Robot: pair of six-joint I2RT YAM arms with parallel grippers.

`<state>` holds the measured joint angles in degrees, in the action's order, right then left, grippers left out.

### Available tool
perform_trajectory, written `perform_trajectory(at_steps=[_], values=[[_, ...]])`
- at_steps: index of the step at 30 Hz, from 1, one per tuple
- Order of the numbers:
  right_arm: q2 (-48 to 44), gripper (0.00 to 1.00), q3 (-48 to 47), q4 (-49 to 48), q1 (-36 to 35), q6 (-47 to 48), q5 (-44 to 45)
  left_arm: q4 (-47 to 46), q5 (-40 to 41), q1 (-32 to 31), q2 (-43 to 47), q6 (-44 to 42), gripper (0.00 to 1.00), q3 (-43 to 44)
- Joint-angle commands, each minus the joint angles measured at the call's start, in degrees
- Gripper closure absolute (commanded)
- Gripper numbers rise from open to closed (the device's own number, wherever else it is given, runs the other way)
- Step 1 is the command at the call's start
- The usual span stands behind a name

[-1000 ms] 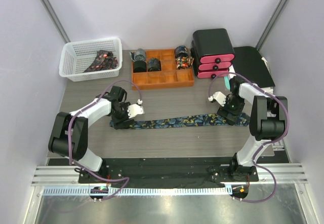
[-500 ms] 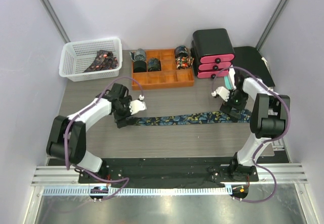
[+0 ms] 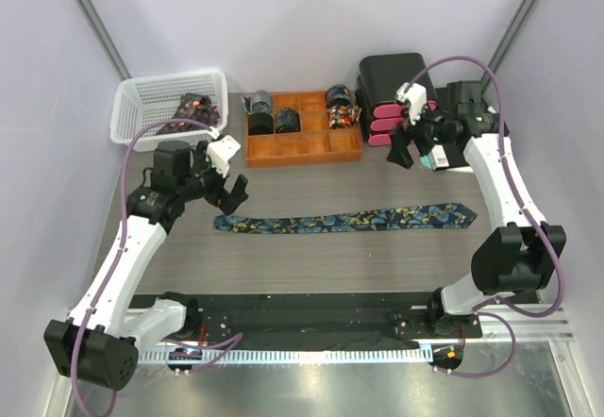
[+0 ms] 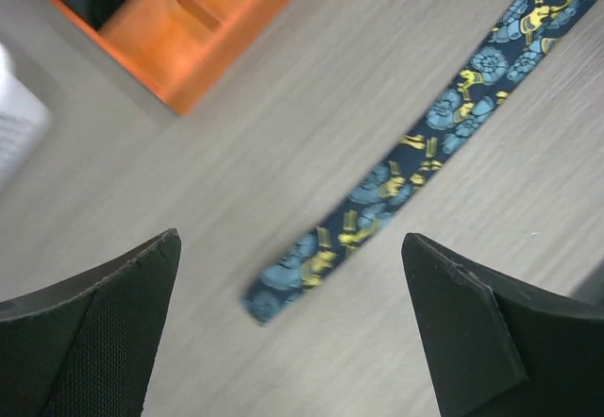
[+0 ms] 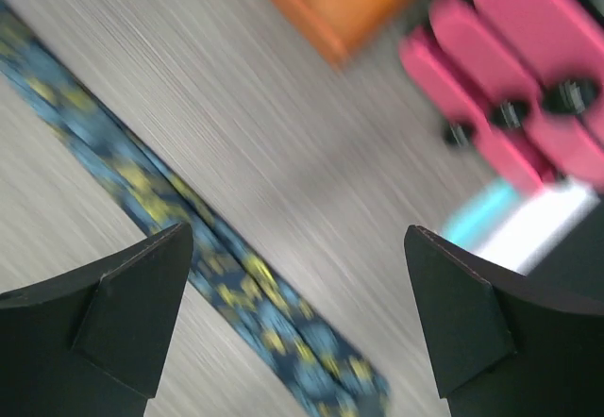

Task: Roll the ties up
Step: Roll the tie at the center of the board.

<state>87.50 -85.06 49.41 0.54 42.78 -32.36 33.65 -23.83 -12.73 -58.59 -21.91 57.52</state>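
Observation:
One tie [image 3: 349, 219], dark navy with teal and gold patterning, lies doubled over, flat and unrolled across the table, folded end left, wide pointed end right. My left gripper [image 3: 222, 195] hovers open above and behind the folded end; in its wrist view the tie [image 4: 377, 191] runs diagonally between the spread fingers [image 4: 113, 323], untouched. My right gripper [image 3: 402, 149] hangs open, raised near the pink drawers, well behind the wide end. Its wrist view shows the tie [image 5: 236, 275] blurred below the gripper [image 5: 298, 231]. Rolled ties [image 3: 286, 120] sit in the orange tray [image 3: 311, 150].
A white basket [image 3: 142, 120] at back left holds loose ties [image 3: 193, 110]. A black-and-pink drawer unit [image 3: 396, 91] stands at back right, seen close in the right wrist view as pink drawers [image 5: 528, 40]. A black pad [image 3: 477, 115] lies beside it.
Both grippers have let go of the tie's ends, opened wide and lifted up and back. The tie now lies flat by itself, slightly shifted.

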Motion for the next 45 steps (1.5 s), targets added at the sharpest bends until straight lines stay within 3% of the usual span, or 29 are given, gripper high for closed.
perform_trajectory(at_steps=[1,4,6,7,11,14,20,23,27,30,33,38,41,45], values=[[3.18,0.00,0.42,-11.17,-5.79,-19.37,-18.33,-0.87,0.46,1.56,-4.60,15.74,0.01,-1.18],[7.85,0.00,-1.87,-10.47,-17.00,-25.72,-13.18,-1.83,-12.58,13.49,-6.88,26.54,0.07,-2.66],[8.56,0.00,2.32,-14.32,-22.92,-27.13,-7.05,-3.32,-16.14,18.95,-7.68,31.03,0.09,-5.21],[8.56,0.00,4.00,-15.99,-28.60,-26.36,-4.32,-2.89,-17.29,19.32,-8.29,30.79,0.09,-5.83],[10.57,0.00,11.66,-24.25,-39.26,-14.87,9.57,-0.60,-14.76,19.85,-9.87,29.21,0.09,-8.90],[15.49,0.00,12.46,-28.12,-43.93,-12.29,15.74,-1.21,-13.09,22.13,-12.50,31.75,0.10,-10.66],[23.66,0.07,9.21,-30.33,-46.59,-9.04,18.03,-3.76,-13.51,30.21,-19.53,39.30,0.25,-12.43],[26.48,0.20,8.85,-30.51,-46.68,-7.46,19.61,-4.99,-14.04,30.40,-22.71,39.40,0.37,-11.90],[26.23,0.39,11.39,-30.95,-46.42,-5.96,20.14,-7.72,-15.54,30.40,-26.92,40.72,0.43,-12.51],[23.95,0.40,14.12,-30.86,-46.33,-4.99,19.35,-10.35,-16.68,30.40,-30.26,41.51,0.49,-13.13],[21.23,0.33,15.09,-29.64,-46.24,-5.34,16.20,-11.67,-17.82,30.40,-32.81,42.48,0.51,-13.04],[18.67,0.28,9.14,-27.61,-46.15,-15.76,9.43,-14.66,-18.79,30.40,-34.75,44.14,0.54,-13.48],[19.72,0.32,3.52,-28.92,-45.98,-23.77,4.42,-15.80,-18.97,30.48,-35.02,44.67,0.56,-14.27],[23.49,0.48,-1.07,-39.26,-46.06,-47.62,-1.46,-15.90,-18.53,30.40,-34.75,44.76,0.59,-14.80]])
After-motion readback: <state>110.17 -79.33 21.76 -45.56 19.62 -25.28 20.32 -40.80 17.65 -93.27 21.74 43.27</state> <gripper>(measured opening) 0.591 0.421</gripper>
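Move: The tie's left end lies about 6 cm left of the left hand, level with it in reach and 20 cm below; the orange tray's middle is some 28 cm ahead and 19 cm right. From the right hand, the tie's stretch left of its middle is roughly 28 cm left, 9 cm back and 20 cm down. That hand has the tray 18 cm ahead and 26 cm left, and the pink drawers about 24 cm ahead, 2 cm right. Left sinks 20 cm, half-closing about the tie's left end; right sweeps some 30 cm left and down, then rises. ##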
